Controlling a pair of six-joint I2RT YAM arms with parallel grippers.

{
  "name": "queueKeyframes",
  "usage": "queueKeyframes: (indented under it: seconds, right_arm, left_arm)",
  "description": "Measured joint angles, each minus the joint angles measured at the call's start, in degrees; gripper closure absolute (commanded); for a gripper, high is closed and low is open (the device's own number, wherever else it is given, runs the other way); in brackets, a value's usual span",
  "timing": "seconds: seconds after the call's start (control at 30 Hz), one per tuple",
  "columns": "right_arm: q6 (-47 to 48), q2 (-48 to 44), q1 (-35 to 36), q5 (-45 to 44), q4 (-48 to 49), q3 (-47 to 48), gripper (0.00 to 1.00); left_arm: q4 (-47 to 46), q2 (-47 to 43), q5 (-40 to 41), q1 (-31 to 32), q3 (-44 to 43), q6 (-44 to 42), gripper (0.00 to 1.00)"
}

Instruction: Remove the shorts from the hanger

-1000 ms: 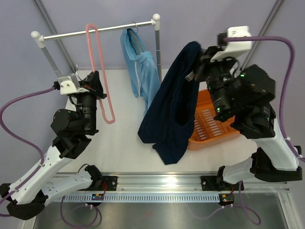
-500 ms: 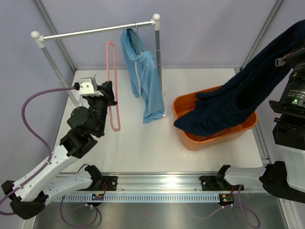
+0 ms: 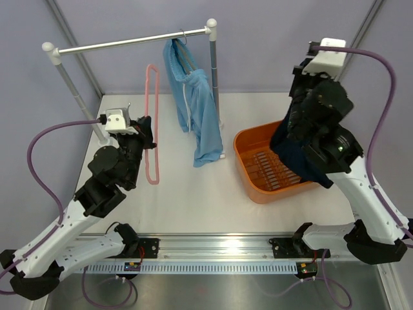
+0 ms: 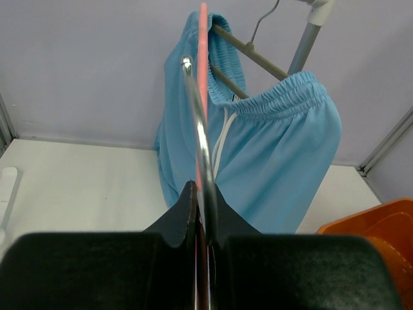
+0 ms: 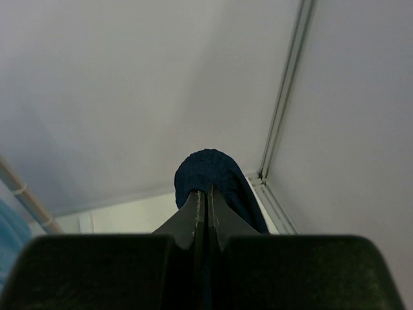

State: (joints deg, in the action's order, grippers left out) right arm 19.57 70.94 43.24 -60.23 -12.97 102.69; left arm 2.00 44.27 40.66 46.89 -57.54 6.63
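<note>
The dark navy shorts [image 3: 301,161] hang bunched from my right gripper [image 5: 208,192], which is shut on a fold of them [image 5: 210,171] over the right side of the orange basket [image 3: 253,183]. The light sky blue shorts [image 3: 197,106] still hang on a grey hanger [image 4: 253,55] at the right end of the rail [image 3: 122,43]. My left gripper [image 3: 147,131] is shut on a bare pink hanger [image 3: 151,123], held upright left of the blue shorts [image 4: 277,148]. In the left wrist view the pink hanger [image 4: 203,77] with its metal hook rises from between the shut jaws [image 4: 201,194].
The clothes rack stands at the back of the white table, one post [image 3: 213,71] right beside the blue shorts, the other [image 3: 71,90] behind my left arm. The basket's corner [image 4: 387,226] shows right of the shorts. Grey walls close in the back and sides.
The pink hanger moved right and down with my left gripper. My right arm swung far right with the navy shorts, then back over the basket.
</note>
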Motion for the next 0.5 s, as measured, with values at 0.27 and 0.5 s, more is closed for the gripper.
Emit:
queueKeyframes:
  seconds: [0.27, 0.5]
  right_arm:
    - [-10.43, -0.44, -1.75, 3.26, -9.07, -8.26, 1.0]
    - [-25.18, -9.42, -4.5, 4.26, -18.05, -21.79, 0.9]
  left_arm:
    - [9.25, -0.57, -2.12, 0.0, -3.28, 2.32, 1.0]
    - [19.52, -0.63, -3.32, 0.0, -8.55, 4.92, 1.0]
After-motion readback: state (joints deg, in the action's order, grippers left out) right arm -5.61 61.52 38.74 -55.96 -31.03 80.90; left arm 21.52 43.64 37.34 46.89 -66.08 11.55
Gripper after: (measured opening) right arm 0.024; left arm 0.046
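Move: The orange basket that the dark blue shorts are being taken to lies almost directly beneath the right hand, some 45 cm down, perhaps 3 cm ahead and 4 cm right. From that hand, the light blue shorts hang about 30 cm left, 8 cm ahead and 25 cm lower; the rack's right post stands 24 cm left and 14 cm ahead. From the left hand, the basket is about 42 cm right, 6 cm ahead and 32 cm below. The right hand sinks about 15 cm, tipping fingers down, lowering the still-pinched dark blue shorts into the orange basket. ##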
